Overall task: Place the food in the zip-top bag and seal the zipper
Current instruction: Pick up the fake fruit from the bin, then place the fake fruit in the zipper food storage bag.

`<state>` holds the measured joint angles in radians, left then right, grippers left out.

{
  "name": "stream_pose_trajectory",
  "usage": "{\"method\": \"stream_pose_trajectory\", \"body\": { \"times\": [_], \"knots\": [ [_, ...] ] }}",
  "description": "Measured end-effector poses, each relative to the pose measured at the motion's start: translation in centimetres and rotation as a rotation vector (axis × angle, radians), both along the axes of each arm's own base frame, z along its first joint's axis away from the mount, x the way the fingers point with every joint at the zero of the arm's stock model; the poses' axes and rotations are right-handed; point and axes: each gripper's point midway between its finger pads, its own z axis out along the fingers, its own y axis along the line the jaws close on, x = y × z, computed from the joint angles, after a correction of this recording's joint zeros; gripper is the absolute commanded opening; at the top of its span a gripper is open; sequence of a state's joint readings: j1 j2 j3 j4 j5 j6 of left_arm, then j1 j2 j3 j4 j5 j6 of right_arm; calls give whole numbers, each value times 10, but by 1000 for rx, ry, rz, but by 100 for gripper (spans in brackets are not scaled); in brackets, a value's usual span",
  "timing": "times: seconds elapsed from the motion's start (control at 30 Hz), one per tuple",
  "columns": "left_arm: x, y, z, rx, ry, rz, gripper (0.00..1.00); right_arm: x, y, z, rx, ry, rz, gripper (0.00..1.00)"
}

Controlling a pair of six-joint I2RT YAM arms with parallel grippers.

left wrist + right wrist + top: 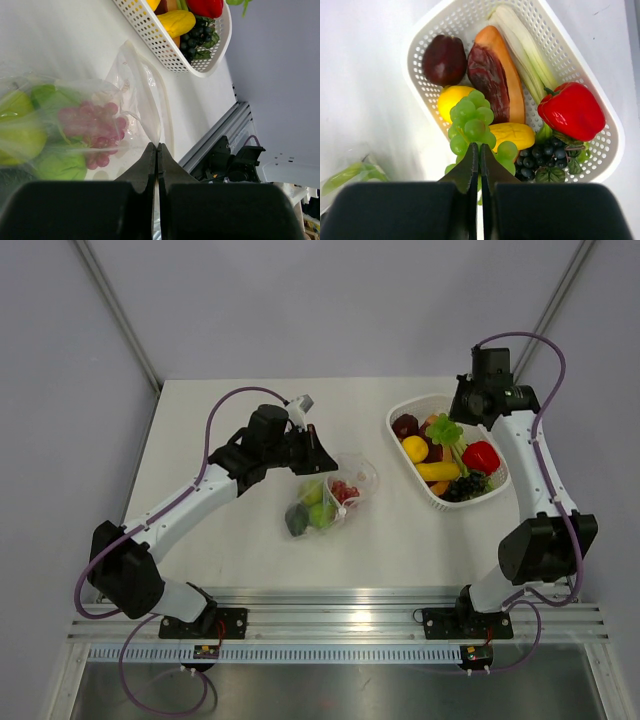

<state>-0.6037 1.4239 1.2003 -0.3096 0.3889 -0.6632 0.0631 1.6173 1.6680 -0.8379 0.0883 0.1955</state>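
The zip-top bag (335,490) lies mid-table, and through its clear plastic I see green food (30,135) and a pink-red grape bunch (95,127). My left gripper (157,146) is shut on a thin edge of the bag near its mouth (318,452). The zipper itself is hard to make out. My right gripper (479,146) is shut on a bunch of green grapes (472,122), held just over the white basket (405,412). In the top view the green grapes (446,430) hang below the right gripper (458,418).
The white lattice basket (420,40) at the right holds a dark red fruit (444,60), a brown sausage-like piece (495,75), a pale leek (525,55), a red pepper (570,110), yellow pieces (517,135) and dark grapes (545,152). Metal rails (340,605) run along the near table edge.
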Motion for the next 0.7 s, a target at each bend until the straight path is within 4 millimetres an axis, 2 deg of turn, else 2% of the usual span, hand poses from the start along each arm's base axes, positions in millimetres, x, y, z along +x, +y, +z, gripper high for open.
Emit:
{"method": "stream_pose_trajectory", "body": {
  "times": [0.17,0.37,0.57,0.7],
  "knots": [
    [-2,-4,6,-32,2,-17,0,-25,12,40,4,-87,15,0],
    [-2,-5,7,-41,8,-18,0,-61,62,73,28,-157,138,0],
    [-2,-5,9,-44,9,-15,0,-94,109,87,90,-178,272,0],
    [-2,-5,10,-59,24,-14,0,-119,139,86,133,-173,363,0]
  ]
}}
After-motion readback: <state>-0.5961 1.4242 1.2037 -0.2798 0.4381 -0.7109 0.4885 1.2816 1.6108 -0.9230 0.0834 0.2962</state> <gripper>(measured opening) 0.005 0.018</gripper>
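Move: The right hand already holds the green grapes above the bin. The bag's open mouth lies about 25 cm to its left, 10 cm nearer the base and some 10 cm lower, with the red grapes inside about 29 cm left, 8 cm back and 20 cm down. Almost under the hand is the bin's middle, 2 cm ahead and 4 cm right; the yellow squash is 4 cm back and 1 cm right, both nearly 20 cm down. From the left hand the mouth lies 6 cm right, 3 cm forward and 8 cm down. Keeping the green grapes pinched, the right hand carries them from over the bin towards the bag's mouth, some 14 cm left and 12 cm back, also rising about 8 cm, with most of the climb early and most of the leftward sweep after it. On the way the wrist turns about 20 degrees counter-clockwise and the fingertips tip up a little, while the left hand stays almost in place and keeps its shut grip on the bag's rim. ##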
